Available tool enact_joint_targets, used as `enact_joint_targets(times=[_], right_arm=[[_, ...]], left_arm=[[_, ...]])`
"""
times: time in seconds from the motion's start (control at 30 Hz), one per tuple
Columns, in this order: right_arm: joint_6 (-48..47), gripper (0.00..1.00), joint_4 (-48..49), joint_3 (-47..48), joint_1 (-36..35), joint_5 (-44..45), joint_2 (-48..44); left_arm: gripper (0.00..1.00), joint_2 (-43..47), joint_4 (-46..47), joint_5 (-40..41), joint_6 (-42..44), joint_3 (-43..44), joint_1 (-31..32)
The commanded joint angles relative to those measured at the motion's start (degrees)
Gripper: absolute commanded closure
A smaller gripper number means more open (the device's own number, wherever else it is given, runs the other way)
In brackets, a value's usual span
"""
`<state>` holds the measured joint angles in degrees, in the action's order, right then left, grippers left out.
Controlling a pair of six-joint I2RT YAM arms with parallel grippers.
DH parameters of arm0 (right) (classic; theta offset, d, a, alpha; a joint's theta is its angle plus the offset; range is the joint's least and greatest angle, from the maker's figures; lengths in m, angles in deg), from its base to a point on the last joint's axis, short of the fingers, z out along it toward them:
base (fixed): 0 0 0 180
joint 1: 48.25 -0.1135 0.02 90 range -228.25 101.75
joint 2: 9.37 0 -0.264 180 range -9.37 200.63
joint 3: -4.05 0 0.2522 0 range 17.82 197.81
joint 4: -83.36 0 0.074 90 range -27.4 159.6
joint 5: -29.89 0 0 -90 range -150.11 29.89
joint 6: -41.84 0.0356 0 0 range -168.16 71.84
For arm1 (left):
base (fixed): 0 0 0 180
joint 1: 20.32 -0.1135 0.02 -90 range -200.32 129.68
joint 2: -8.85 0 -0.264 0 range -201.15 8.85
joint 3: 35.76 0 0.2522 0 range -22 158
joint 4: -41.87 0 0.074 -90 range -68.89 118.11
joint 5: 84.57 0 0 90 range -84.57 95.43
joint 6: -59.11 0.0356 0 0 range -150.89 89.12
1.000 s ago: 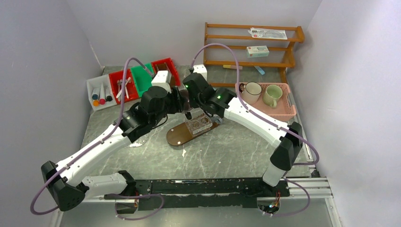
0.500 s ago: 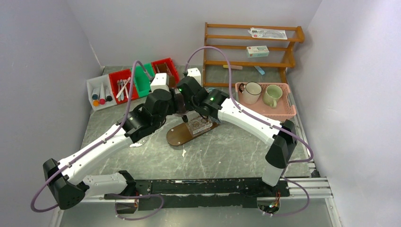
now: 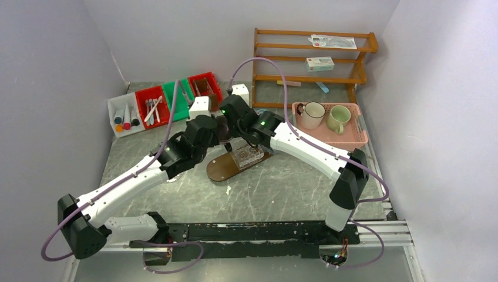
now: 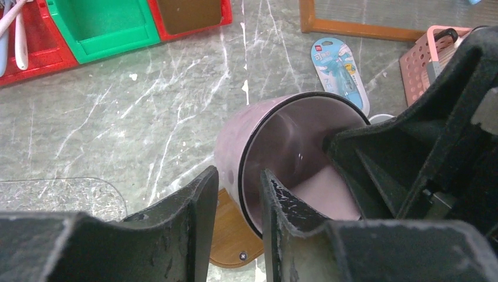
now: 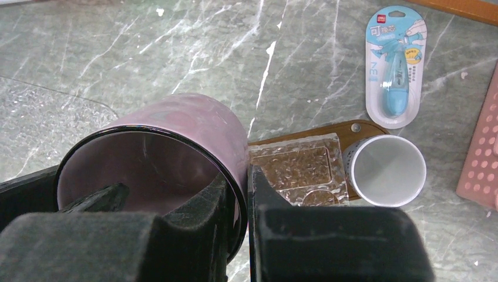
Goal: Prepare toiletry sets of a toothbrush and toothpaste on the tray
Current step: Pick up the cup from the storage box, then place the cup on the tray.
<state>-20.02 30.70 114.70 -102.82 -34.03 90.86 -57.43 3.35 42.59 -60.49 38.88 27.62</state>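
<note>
A mauve mug (image 3: 223, 124) hangs tilted over the left end of the dark wooden tray (image 3: 218, 169). My right gripper (image 5: 238, 176) is shut on the mug (image 5: 176, 129), one finger inside its rim and one outside. My left gripper (image 4: 238, 173) straddles the opposite rim of the mug (image 4: 276, 147). Its jaws are narrow but open, with a thin gap at the inner finger. White toothbrushes (image 3: 154, 108) lie in a red bin. Tubes with coloured caps (image 3: 124, 114) lie in a white bin.
A clear plastic holder (image 5: 293, 167) and a white cup (image 5: 384, 170) stand on the tray (image 5: 358, 130). A blue blister pack (image 5: 393, 64) lies behind it. A pink basket (image 3: 355, 138) with two mugs is at right, with a wooden rack (image 3: 314, 56) behind it. Green and red bins are at back left.
My left gripper has moved in over the mug's rim and its jaws have narrowed around the wall. My right gripper, still holding the mug, has shifted a little left.
</note>
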Motion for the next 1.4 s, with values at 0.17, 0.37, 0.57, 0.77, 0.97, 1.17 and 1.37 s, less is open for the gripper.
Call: enact_joint_targets(times=[0.17, 0.37, 0.57, 0.77, 0.97, 1.17, 1.37], right_arm=[[2.2, 1.00, 7.9, -0.9, -1.8, -2.6, -1.6], [2.8, 1.00, 11.2, -2.9, -2.3, -6.7, -2.3], [4.3, 0.96, 14.9, -5.3, -2.9, -13.6, -2.7], [4.8, 0.76, 18.1, -7.8, -3.2, -17.6, -4.6], [4.8, 0.63, 22.9, -11.2, -3.2, -20.2, -6.5], [4.5, 0.60, 23.0, -11.9, -3.2, -20.4, -7.1], [2.5, 0.51, 23.9, -15.2, -3.2, -14.9, -12.1]], left_arm=[[0.75, -2.2, 0.8, 3.7, -1.2, -2.2, 0.5], [0.87, -2.3, -0.5, 7.0, -2.0, -3.4, 0.6], [0.95, -2.8, -2.6, 9.3, -3.4, -3.8, 0.5], [0.95, -1.1, -4.8, 9.9, -5.6, -4.6, 0.4], [0.95, 1.2, -5.9, 6.8, -7.2, -6.4, -1.8], [0.95, 2.6, -6.8, 2.6, -7.1, -7.4, -5.5], [0.95, 3.0, -10.7, -2.1, -8.8, -6.4, -7.4]])
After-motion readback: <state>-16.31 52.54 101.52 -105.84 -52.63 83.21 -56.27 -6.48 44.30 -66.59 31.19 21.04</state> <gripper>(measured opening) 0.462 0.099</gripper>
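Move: The mauve cup hangs between the grippers, still pinched by the right: its middle lies about 4 cm right of the left hand point, 3 cm ahead and 3 cm lower, its left wall already between the open left fingers. From the right hand its middle is some 4 cm left, 2 cm ahead and 3 cm lower. From the left hand, roughly 20 cm below, the clear holder sits about 12 cm right and 2 cm back, the white cup 18 cm right and 3 cm ahead. Close the left gripper on the cup's left wall while both hands carry the cup down and left together, about 3 cm each way. Then open the right fingers and draw them back and up off the right wall, still drifting left and rolling some 20 degrees, left side rising. Keep the left hand going left and down, about 7 cm each in all, tipping its fingers slightly down. ##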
